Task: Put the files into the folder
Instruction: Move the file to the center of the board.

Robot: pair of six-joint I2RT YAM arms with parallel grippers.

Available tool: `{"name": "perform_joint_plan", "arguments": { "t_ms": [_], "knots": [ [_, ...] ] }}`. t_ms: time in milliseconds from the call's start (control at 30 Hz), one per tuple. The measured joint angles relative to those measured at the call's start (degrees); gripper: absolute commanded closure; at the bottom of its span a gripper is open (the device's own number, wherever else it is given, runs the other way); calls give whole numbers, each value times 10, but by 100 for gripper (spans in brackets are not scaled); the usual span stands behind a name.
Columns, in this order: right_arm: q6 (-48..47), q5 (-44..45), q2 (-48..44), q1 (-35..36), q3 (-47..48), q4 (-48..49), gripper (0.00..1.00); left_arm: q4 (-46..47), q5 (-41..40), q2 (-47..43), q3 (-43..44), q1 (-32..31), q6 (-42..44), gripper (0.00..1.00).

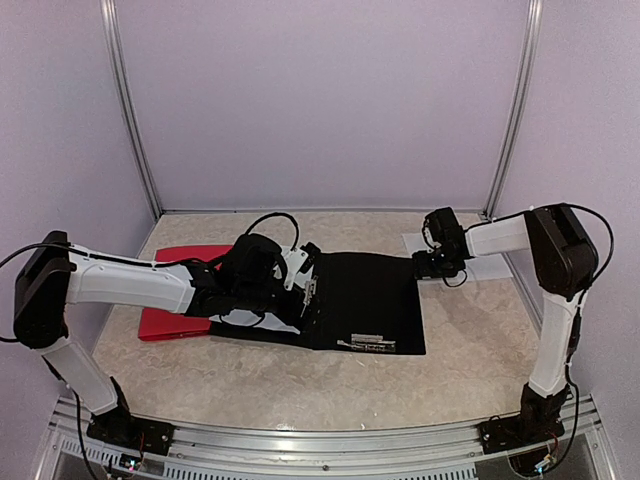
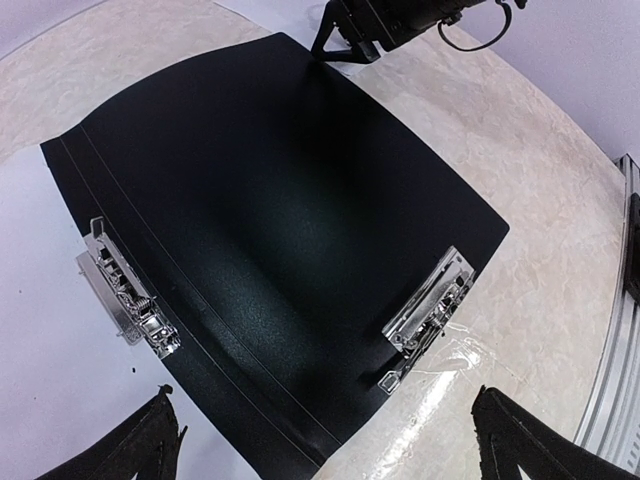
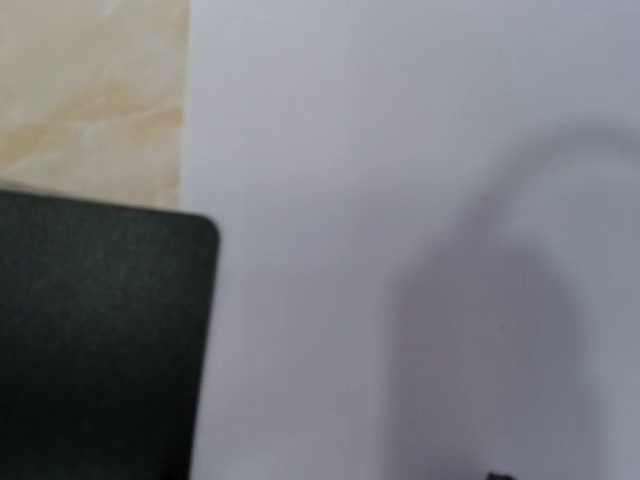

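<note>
A black folder (image 1: 370,300) lies open mid-table, its two metal clips (image 2: 430,305) showing in the left wrist view. My left gripper (image 2: 325,415) hovers over the folder's spine side, fingers (image 2: 150,440) far apart with nothing between them. A white sheet (image 2: 40,340) lies left of the spine. More files, white sheets (image 1: 490,265), lie at the back right beside the folder's far corner. My right gripper (image 1: 440,262) sits low over them at that corner. From the left wrist view its fingers (image 2: 335,40) look apart. The right wrist view is filled by white paper (image 3: 400,200) and the folder corner (image 3: 90,330).
A red folder (image 1: 170,322) lies at the left, partly under my left arm. Metal frame posts (image 1: 510,110) stand at the back corners. A rail (image 1: 330,450) runs along the near edge. A transparent patch (image 2: 450,370) glints on the marble table (image 1: 250,380).
</note>
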Motion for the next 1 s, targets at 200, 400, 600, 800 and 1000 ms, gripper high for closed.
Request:
{"name": "perform_joint_plan", "arguments": {
  "t_ms": [200,400,600,800,1000],
  "knots": [
    [-3,-3,-9,-9,-24,30,41,0,0,0,0,0,0,1],
    [-9,0,-24,-19,-50,42,52,0,0,0,0,0,0,1],
    [-11,0,-28,-21,-56,42,77,0,-1,0,0,0,0,1],
    [-13,-4,-28,-21,-53,36,100,-1,-2,0,0,0,0,1],
    [-9,-8,-41,-21,-75,46,100,-1,-4,0,0,0,0,1]
  ]
}}
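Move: Just over the table, the right hand is at the near-left part of the loose white file, whose middle lies about 8 cm to its right and 6 cm ahead, about 1 cm lower. The black folder's open right cover has its middle some 12 cm left and 11 cm back; the cover's clip is about 11 cm left and 22 cm back. From the left hand, the file is roughly 26 cm ahead, 33 cm right and 12 cm below. Dragging the file by its near-left part, the right hand slides low over the table about 2 cm to the right, away from the black folder's cover, and eases about 1 cm back. Then it all but stops while its part-open fingers shut completely at the sheet; as they finish, it starts creeping back again. Whether paper is pinched can't be seen. ##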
